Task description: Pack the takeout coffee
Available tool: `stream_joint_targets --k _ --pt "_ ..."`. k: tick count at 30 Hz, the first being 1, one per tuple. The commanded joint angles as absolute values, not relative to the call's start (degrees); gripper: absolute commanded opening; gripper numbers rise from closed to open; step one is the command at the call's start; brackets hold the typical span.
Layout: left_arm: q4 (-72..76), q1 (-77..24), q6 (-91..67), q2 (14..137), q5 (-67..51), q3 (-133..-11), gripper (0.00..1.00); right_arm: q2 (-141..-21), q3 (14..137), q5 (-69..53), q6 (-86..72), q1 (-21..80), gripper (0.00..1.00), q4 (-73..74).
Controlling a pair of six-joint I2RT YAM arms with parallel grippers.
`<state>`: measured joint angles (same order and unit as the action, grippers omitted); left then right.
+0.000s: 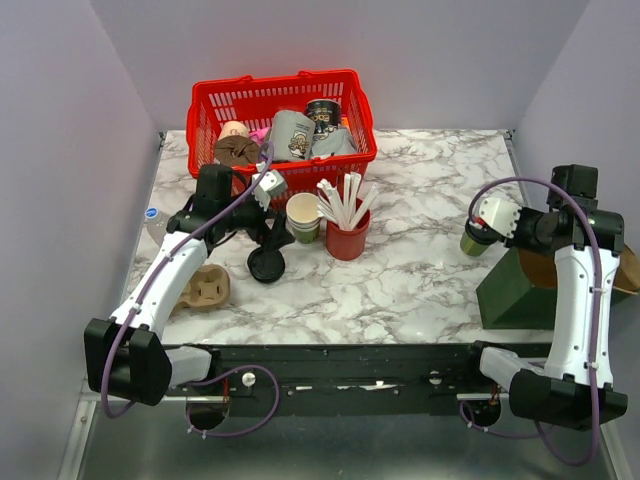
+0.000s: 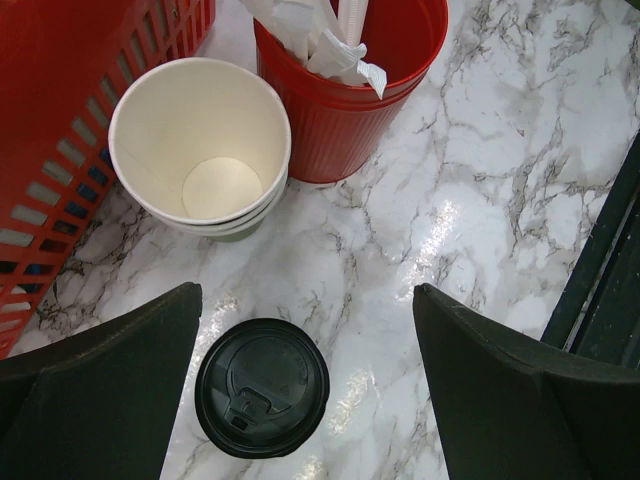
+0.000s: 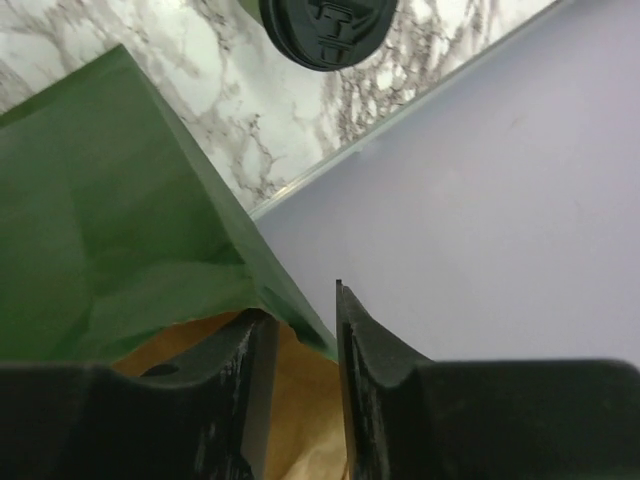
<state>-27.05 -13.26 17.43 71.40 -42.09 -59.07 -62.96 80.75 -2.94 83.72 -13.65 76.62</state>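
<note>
The takeout coffee (image 1: 474, 241), an olive-green cup with a black lid (image 3: 325, 30), stands on the marble at the right, just left of the green paper bag (image 1: 517, 292). My right gripper (image 1: 524, 246) hovers at the bag's mouth. In the right wrist view its fingers (image 3: 300, 330) are a narrow gap apart, and the bag's green rim (image 3: 290, 305) runs into that gap without being pinched. The bag's brown inside shows below. My left gripper (image 2: 308, 300) hangs wide open over a separate black lid (image 2: 262, 385) lying on the table.
A stack of lidless green cups (image 1: 303, 217) and a red cup of white sticks (image 1: 347, 236) stand in front of the red basket (image 1: 283, 98) of items. A brown cup carrier (image 1: 207, 288) lies at the left. The wall rises close behind the bag.
</note>
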Motion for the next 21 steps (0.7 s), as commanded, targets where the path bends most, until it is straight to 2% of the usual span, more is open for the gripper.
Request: stream_joint_targets --k 1,3,5,10,15,21 --pt "-24.87 -13.45 16.0 70.49 -43.42 -58.36 0.94 -62.76 79.55 -6.85 89.55 -14.15 0.27 87.63" --pt "-24.96 -13.53 15.82 70.58 -43.16 -58.27 0.94 -62.32 78.93 -7.99 91.92 -14.15 0.21 87.63" --pt "-24.79 -13.54 15.82 70.84 -42.98 -58.01 0.94 -61.44 78.22 -9.74 93.25 -14.15 0.01 87.54" --pt "-24.0 -13.54 15.12 72.07 -42.98 -58.36 0.94 -62.05 80.24 -15.63 92.82 -14.15 0.01 87.54" --pt "-24.26 -13.54 14.77 73.65 -43.15 -59.5 0.94 -66.7 87.43 -22.14 85.18 -14.06 0.01 87.54" --pt "-25.4 -13.45 15.2 74.88 -42.89 -60.73 0.94 -66.45 87.02 -25.31 82.98 -10.21 0.01 87.54"
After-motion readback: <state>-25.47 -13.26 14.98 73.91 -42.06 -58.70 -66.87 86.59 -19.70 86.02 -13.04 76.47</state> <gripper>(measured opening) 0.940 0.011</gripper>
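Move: The far rim of the green paper bag already stands between my half-open right fingers. The bag's middle is roughly 7 cm back, 5 cm to the right and 11 cm below that hand. The lidded coffee cup stands on the table about 9 cm ahead of the right hand, 9 cm to its left and some 16 cm lower. From my left hand, the bag's rim is about 55 cm to the right, 7 cm back and 5 cm higher. I shut my right fingers on the bag's rim, pinching the paper while the hand dips slightly. Keeping that pinch, I pull the bag left and forward towards the coffee cup, about 5 cm left and 3 cm forward, rising a couple of centimetres over the last stretch. Meanwhile the wrist turns some 10 degrees counter-clockwise and rolls its left side up about as much. ##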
